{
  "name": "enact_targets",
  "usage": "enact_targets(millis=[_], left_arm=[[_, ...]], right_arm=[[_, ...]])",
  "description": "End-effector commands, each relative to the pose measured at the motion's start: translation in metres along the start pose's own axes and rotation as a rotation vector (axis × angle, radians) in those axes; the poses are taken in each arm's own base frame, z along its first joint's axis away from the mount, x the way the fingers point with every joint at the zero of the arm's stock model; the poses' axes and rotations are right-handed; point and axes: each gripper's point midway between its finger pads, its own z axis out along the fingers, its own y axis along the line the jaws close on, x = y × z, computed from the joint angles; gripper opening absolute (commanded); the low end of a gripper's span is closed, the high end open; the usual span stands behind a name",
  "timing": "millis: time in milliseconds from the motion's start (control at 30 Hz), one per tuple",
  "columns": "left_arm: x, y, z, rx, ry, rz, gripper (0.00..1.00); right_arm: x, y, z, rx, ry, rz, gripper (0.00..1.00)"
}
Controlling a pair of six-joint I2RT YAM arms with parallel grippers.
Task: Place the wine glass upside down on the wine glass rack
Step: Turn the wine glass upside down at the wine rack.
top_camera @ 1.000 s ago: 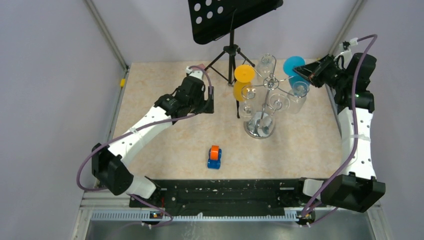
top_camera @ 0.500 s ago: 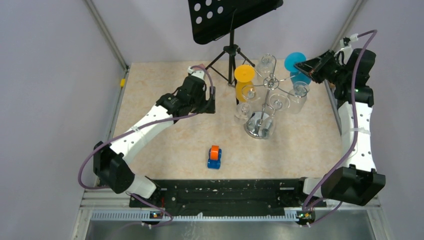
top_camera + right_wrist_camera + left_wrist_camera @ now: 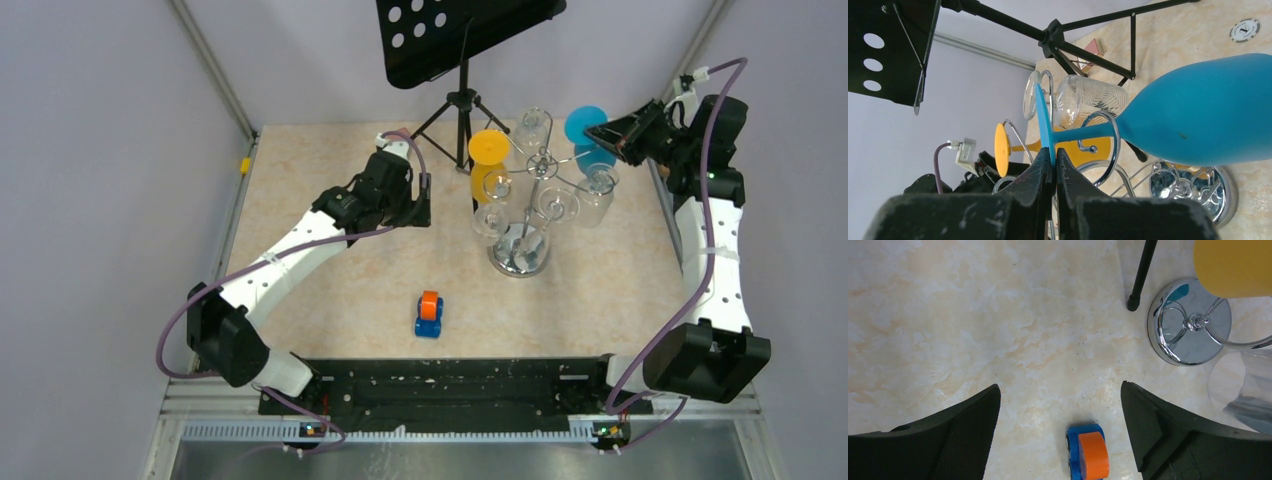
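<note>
My right gripper is shut on the thin round foot of the blue wine glass. The glass is upside down at the rack's far right arm. Its stem crosses a curled chrome hook; I cannot tell whether it rests in the hook. The chrome wine glass rack stands right of centre. A yellow glass and clear glasses hang on it. To its left my left gripper hovers over bare table, open and holding nothing.
A black tripod music stand stands behind the rack, with one foot close to the rack's base. A small blue and orange toy car sits near the table's front middle. A grey wall lies close behind my right arm.
My right gripper has carried the blue glass slightly left and farther back at the rack's arm, and the right arm has straightened a little. The left arm has barely shifted.
</note>
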Motion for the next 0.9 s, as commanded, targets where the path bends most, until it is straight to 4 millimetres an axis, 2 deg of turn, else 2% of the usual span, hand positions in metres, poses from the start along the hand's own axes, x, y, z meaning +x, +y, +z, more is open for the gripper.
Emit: enact_targets(millis=[0, 100, 200, 233, 300, 367, 633, 667, 700, 767, 867], left_arm=[[-0.021, -0.010, -0.004, 0.039, -0.057, -0.024, 0.92], [-0.020, -0.009, -0.004, 0.035, -0.056, -0.026, 0.92], [-0.019, -0.009, -0.003, 0.037, -0.053, -0.028, 0.92], [-0.019, -0.010, -0.004, 0.038, -0.053, -0.026, 0.92], [-0.020, -0.011, -0.004, 0.047, -0.055, -0.025, 0.92], [-0.022, -0.013, -0.006, 0.057, -0.063, -0.024, 0.92], [-0.030, -0.018, -0.011, 0.088, -0.102, -0.032, 0.92], [-0.030, -0.018, -0.011, 0.091, -0.104, -0.029, 0.92], [-0.030, -0.018, -0.011, 0.093, -0.106, -0.026, 0.92], [-0.030, -0.017, -0.011, 0.092, -0.110, -0.031, 0.92], [-0.032, -0.019, -0.013, 0.103, -0.125, -0.045, 0.93]], right_arm=[[-0.015, 0.023, -0.009, -0.054, -0.034, -0.080, 0.03], [-0.015, 0.019, -0.010, -0.033, -0.030, -0.094, 0.07], [-0.016, 0.018, -0.013, -0.005, -0.029, -0.120, 0.15], [-0.016, 0.018, -0.014, 0.002, -0.029, -0.130, 0.20], [-0.017, 0.016, -0.016, 0.022, -0.032, -0.146, 0.35], [-0.018, 0.015, -0.018, 0.040, -0.033, -0.162, 0.44], [-0.028, 0.020, -0.028, 0.101, -0.058, -0.210, 0.63], [-0.030, 0.023, -0.030, 0.106, -0.066, -0.214, 0.68], [-0.032, 0.024, -0.032, 0.115, -0.076, -0.223, 0.78], [-0.036, 0.026, -0.035, 0.130, -0.094, -0.239, 0.86], [-0.038, 0.026, -0.040, 0.152, -0.112, -0.268, 0.87]])
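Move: The right hand pinches the rim of the blue wine glass's foot. The rack hook meant for that glass, which already has the stem in its curl, lies about 2 cm left, 1 cm ahead and 3 cm below the hand. At about that level, the rack's hub is roughly 9 cm left and 4 cm back, a clear glass's foot 1 cm right and 7 cm back, and the orange glass's foot 18 cm left and 2 cm back. From the left hand, that hook is some 28 cm right, 6 cm ahead and 13 cm up. Upwards and a little to its right, the right hand leaves the blue glass: its shut fingers spread nearly wide and let go of the foot over the rack hook. It hardly shifts as they start to part, then climbs about 3 cm while easing back slightly, rolling some 10 degrees so that its left side dips, clear of the foot. ##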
